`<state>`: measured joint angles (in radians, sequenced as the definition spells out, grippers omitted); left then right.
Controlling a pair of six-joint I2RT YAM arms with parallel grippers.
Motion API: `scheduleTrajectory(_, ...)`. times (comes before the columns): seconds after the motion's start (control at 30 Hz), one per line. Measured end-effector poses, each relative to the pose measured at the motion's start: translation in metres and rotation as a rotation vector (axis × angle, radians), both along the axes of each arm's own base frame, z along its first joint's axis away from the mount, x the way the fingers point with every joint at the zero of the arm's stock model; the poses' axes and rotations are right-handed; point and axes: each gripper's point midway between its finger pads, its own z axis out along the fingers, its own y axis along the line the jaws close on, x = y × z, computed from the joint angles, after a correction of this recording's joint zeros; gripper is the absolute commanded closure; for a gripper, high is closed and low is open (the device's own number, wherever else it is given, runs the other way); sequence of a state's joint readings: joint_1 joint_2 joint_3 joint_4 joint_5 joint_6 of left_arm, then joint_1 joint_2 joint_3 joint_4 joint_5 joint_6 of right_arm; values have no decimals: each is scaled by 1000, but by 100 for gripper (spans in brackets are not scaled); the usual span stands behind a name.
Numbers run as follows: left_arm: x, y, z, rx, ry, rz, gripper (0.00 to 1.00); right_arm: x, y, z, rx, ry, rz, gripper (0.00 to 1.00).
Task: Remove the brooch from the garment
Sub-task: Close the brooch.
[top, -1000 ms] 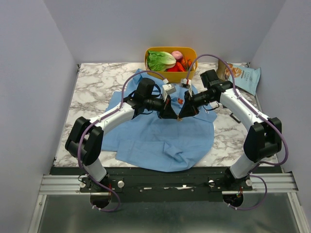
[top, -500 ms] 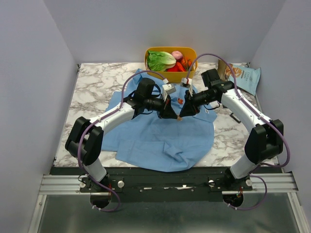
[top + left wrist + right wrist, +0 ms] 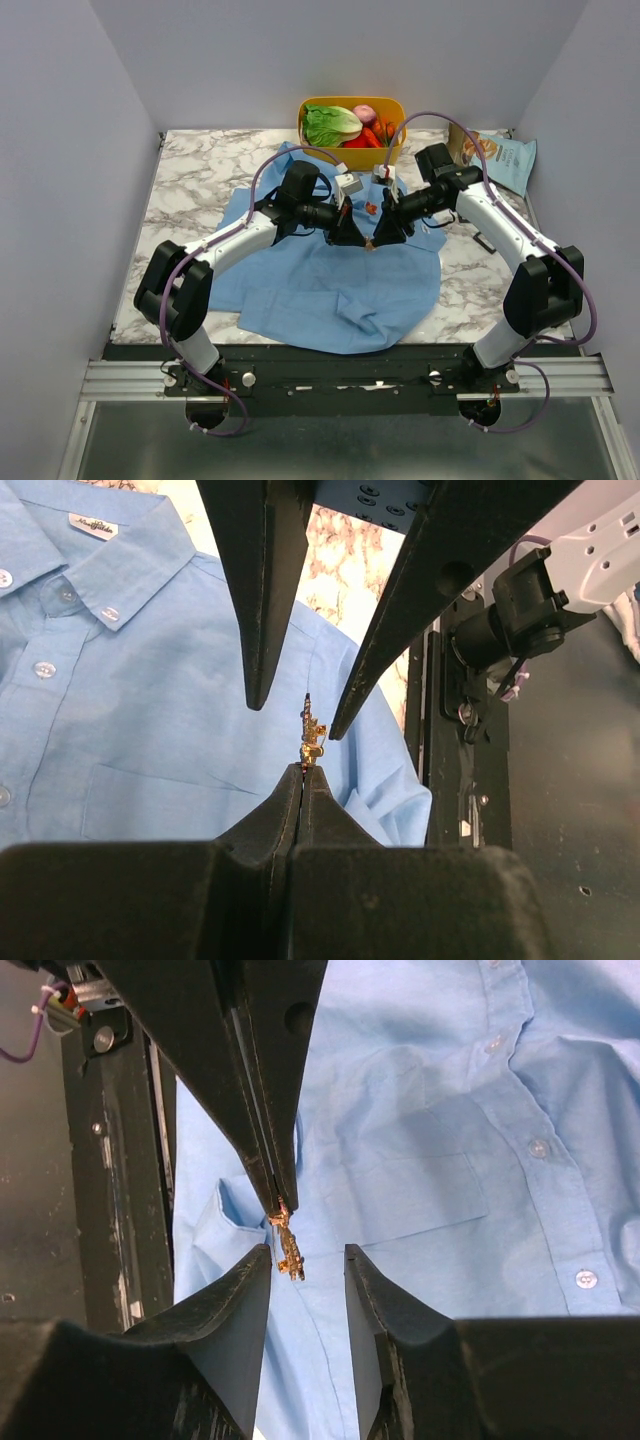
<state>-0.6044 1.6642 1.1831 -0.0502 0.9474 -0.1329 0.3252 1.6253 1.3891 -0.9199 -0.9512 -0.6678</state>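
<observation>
The garment (image 3: 320, 285) is a light-blue shirt spread on the marble table, with its collar (image 3: 95, 530) and pocket (image 3: 400, 1195) showing in the wrist views. The brooch (image 3: 311, 738), a tiny gold-tan piece, sticks out from the tips of my left gripper (image 3: 303, 770), which is shut on it above the cloth. My right gripper (image 3: 307, 1252) is open, its two fingers standing either side of the brooch (image 3: 288, 1248) without touching it. From above, both grippers meet tip to tip over the shirt front, left gripper (image 3: 360, 240) and right gripper (image 3: 379, 240).
A red-orange ornament (image 3: 371, 208) sits on the shirt just behind the grippers. A yellow basket (image 3: 312, 112) of vegetables stands at the back. A snack bag (image 3: 500, 160) lies at the back right, and a small dark object (image 3: 483, 241) on the marble to the right.
My right gripper has opened and let go of the brooch, which stays in the left gripper. The left arm has hardly moved.
</observation>
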Motion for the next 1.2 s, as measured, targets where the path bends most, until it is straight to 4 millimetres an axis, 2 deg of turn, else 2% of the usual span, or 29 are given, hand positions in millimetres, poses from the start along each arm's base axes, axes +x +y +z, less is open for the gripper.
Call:
scheduleTrajectory(0.5,-1,0,1,-3,2,-7,100,-4,3,0,20,22,29,58)
scheduleTrajectory(0.87,-1,0,0,-3,2,-6,100,-4,4,-1,28,50,25,74)
scheduleTrajectory(1.0,-1,0,1,-3,1,-6,100,-6,5,-1,33,58,27,85)
scheduleTrajectory(1.2,-1,0,0,-3,1,-6,100,-6,5,-2,34,71,26,85)
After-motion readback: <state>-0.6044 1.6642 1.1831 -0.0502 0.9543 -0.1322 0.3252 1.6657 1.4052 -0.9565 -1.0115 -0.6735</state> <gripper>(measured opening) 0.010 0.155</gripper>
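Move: The brooch stands in my left fingertips, its free end sticking out about 1 cm to the right of my left hand point. From my open right hand it is roughly 1 cm to the left, 1 cm back and 1 cm lower. The garment's middle lies some 11 cm left of my right hand, level with it and about 14 cm below. The yellow basket sits roughly 30 cm ahead, 4 cm to the left and 12 cm lower. I pinch the brooch's free end between my right fingertips: my right hand eases about half a centimetre back and half a centimetre left onto it, tilting some 5 degrees, while its fingers close from nearly half open to almost shut. My left hand stays put and keeps its shut grip on the other end. ##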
